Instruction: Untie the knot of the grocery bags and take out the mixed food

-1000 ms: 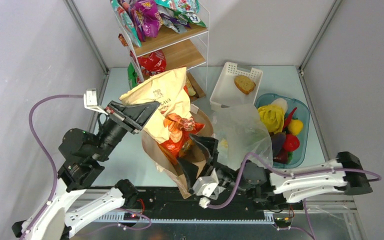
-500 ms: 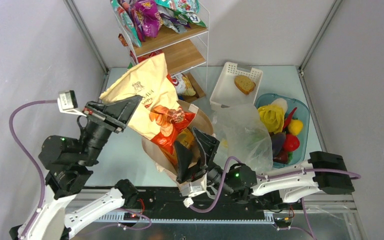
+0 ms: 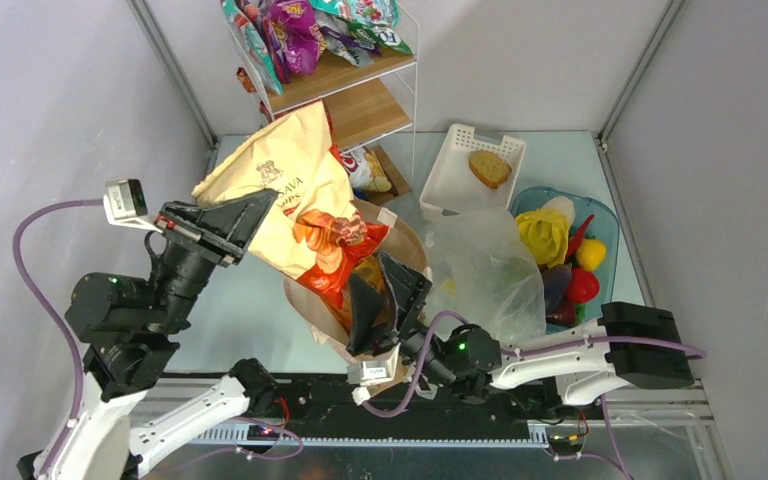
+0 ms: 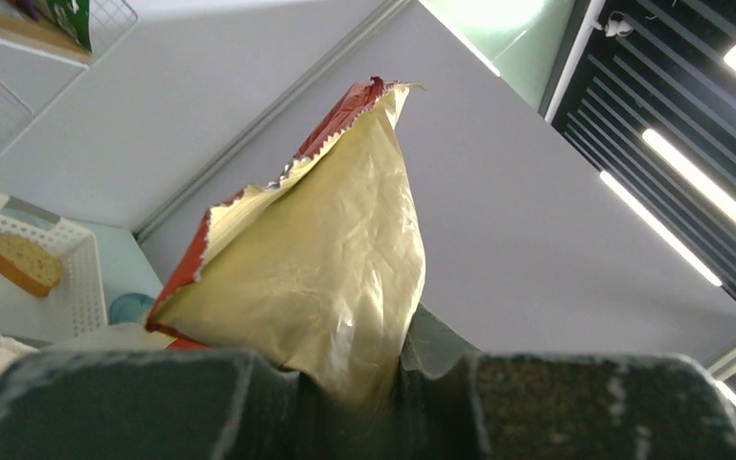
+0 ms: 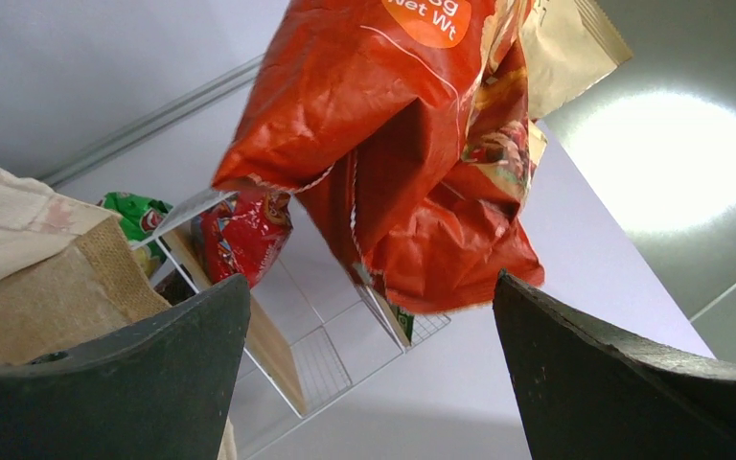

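My left gripper [image 3: 251,213] is shut on the upper end of a big cream-and-orange snack packet [image 3: 295,195], held aloft over the brown paper bag [image 3: 407,244]. In the left wrist view the packet [image 4: 331,254] rises out from between the jaws of that gripper [image 4: 364,383]. My right gripper [image 3: 386,300] stands open at the bag's mouth, tilted upward. Its wrist view shows the packet's orange bottom [image 5: 393,144] hanging above the empty gap of this gripper [image 5: 369,316]. The clear plastic bag [image 3: 487,270] lies crumpled to the right. Eggplant [image 3: 557,281], tomato [image 3: 582,286], chili [image 3: 580,236] and yellow fruit [image 3: 542,236] lie in the blue tub [image 3: 611,226].
A wire-and-wood shelf rack [image 3: 345,95] with more snack packets stands at the back, close behind the lifted packet. A white slatted basket [image 3: 450,175] holding a bread slice [image 3: 490,168] sits right of it. Grey walls close in both sides.
The left gripper has pulled the packet up and to the left, further out of the brown bag. The right gripper has turned under it, at the bag's mouth.
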Controlling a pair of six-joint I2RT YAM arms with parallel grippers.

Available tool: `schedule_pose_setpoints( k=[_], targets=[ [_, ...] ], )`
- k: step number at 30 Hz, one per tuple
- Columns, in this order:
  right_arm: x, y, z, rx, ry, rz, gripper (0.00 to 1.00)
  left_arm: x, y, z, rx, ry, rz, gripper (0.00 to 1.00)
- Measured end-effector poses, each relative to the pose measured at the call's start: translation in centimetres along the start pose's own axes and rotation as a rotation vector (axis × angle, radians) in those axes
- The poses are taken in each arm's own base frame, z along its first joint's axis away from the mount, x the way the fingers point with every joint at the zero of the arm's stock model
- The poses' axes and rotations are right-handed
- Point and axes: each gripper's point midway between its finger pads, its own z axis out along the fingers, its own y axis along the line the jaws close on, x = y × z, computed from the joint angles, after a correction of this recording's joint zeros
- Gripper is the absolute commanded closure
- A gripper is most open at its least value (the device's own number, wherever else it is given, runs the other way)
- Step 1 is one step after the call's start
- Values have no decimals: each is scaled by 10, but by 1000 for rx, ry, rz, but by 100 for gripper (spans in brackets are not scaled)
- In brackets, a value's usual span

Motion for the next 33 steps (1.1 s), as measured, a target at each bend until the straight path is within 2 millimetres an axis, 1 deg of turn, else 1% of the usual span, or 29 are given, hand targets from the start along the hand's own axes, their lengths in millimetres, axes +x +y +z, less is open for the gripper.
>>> schedule_pose_setpoints(
  k=[3,9,12,14,15,16,17,18,19,20,21,22,23,24,25,26,27,28,29,30,31,32,33],
  targets=[
    [4,-1,5,13,13,-20,1,10,5,1,-7,31,-25,100],
    [6,-3,21,43,27,-61,1,31,19,5,-31,93,-82,100],
    [7,2,25,35,33,-90,1,35,21,7,-34,100,-94,100],
    [6,4,26,32,32,-102,5,38,24,8,-35,101,-102,100],
    [6,4,26,31,32,-108,12,39,26,7,-37,102,-104,100],
    [5,4,26,30,32,-111,17,40,27,7,-38,102,-109,100],
    [5,4,26,30,31,-115,25,41,29,8,-42,101,-109,100],
    [4,4,25,28,32,-113,28,41,30,8,-41,98,-109,100],
    [3,4,25,28,32,-113,35,41,31,8,-43,95,-107,100],
    [2,5,24,27,32,-106,38,40,32,8,-46,89,-99,100],
    [-1,5,23,26,31,-101,46,39,32,9,-49,83,-95,100],
    [-3,5,22,26,29,-93,52,37,34,8,-56,76,-85,100],
    [-5,4,22,26,29,-85,62,37,35,8,-59,75,-78,100],
    [-7,4,21,28,28,-75,67,37,36,8,-63,75,-72,99],
    [-9,4,20,28,28,-62,77,37,37,7,-63,76,-68,97],
    [-10,4,19,28,29,-48,85,38,37,8,-63,77,-64,95],
    [-11,4,19,28,30,-34,98,39,39,8,-66,83,-57,88],
    [-11,3,18,30,35,-17,100,40,40,9,-68,87,-52,83],
    [-10,2,18,33,44,0,100,42,41,11,-69,97,-42,65],
    [-8,1,17,36,55,21,100,44,45,13,-73,103,-31,55],
    [-5,-1,16,40,71,45,100,46,49,17,-81,110,-15,34],
    [-3,-2,15,45,81,68,100,48,54,20,-87,121,8,26],
    [0,-5,15,52,96,100,100,52,63,24,-101,142,33,13]
  ],
)
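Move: The mixed food is the cream-and-red packet hanging in the left fingers, its middle about 4 cm right, 1 cm back and 4 cm below them. From the open right hand that middle is some 9 cm left, 3 cm ahead and 11 cm up, its lower end nearest. The paper bag's middle is about 3 cm left and 2 cm ahead of the right hand, 25 cm below; the plastic bag lies 19 cm right, 8 cm ahead and 33 cm below it. The right fingers shut on the packet's red lower end, pinching it after easing about 2 cm forward and left, then drawing back again. Meanwhile the left hand lowers the packet some 6 cm, going right and about 4 cm forward towards the right hand, tips slightly, and at the very end starts to open. ##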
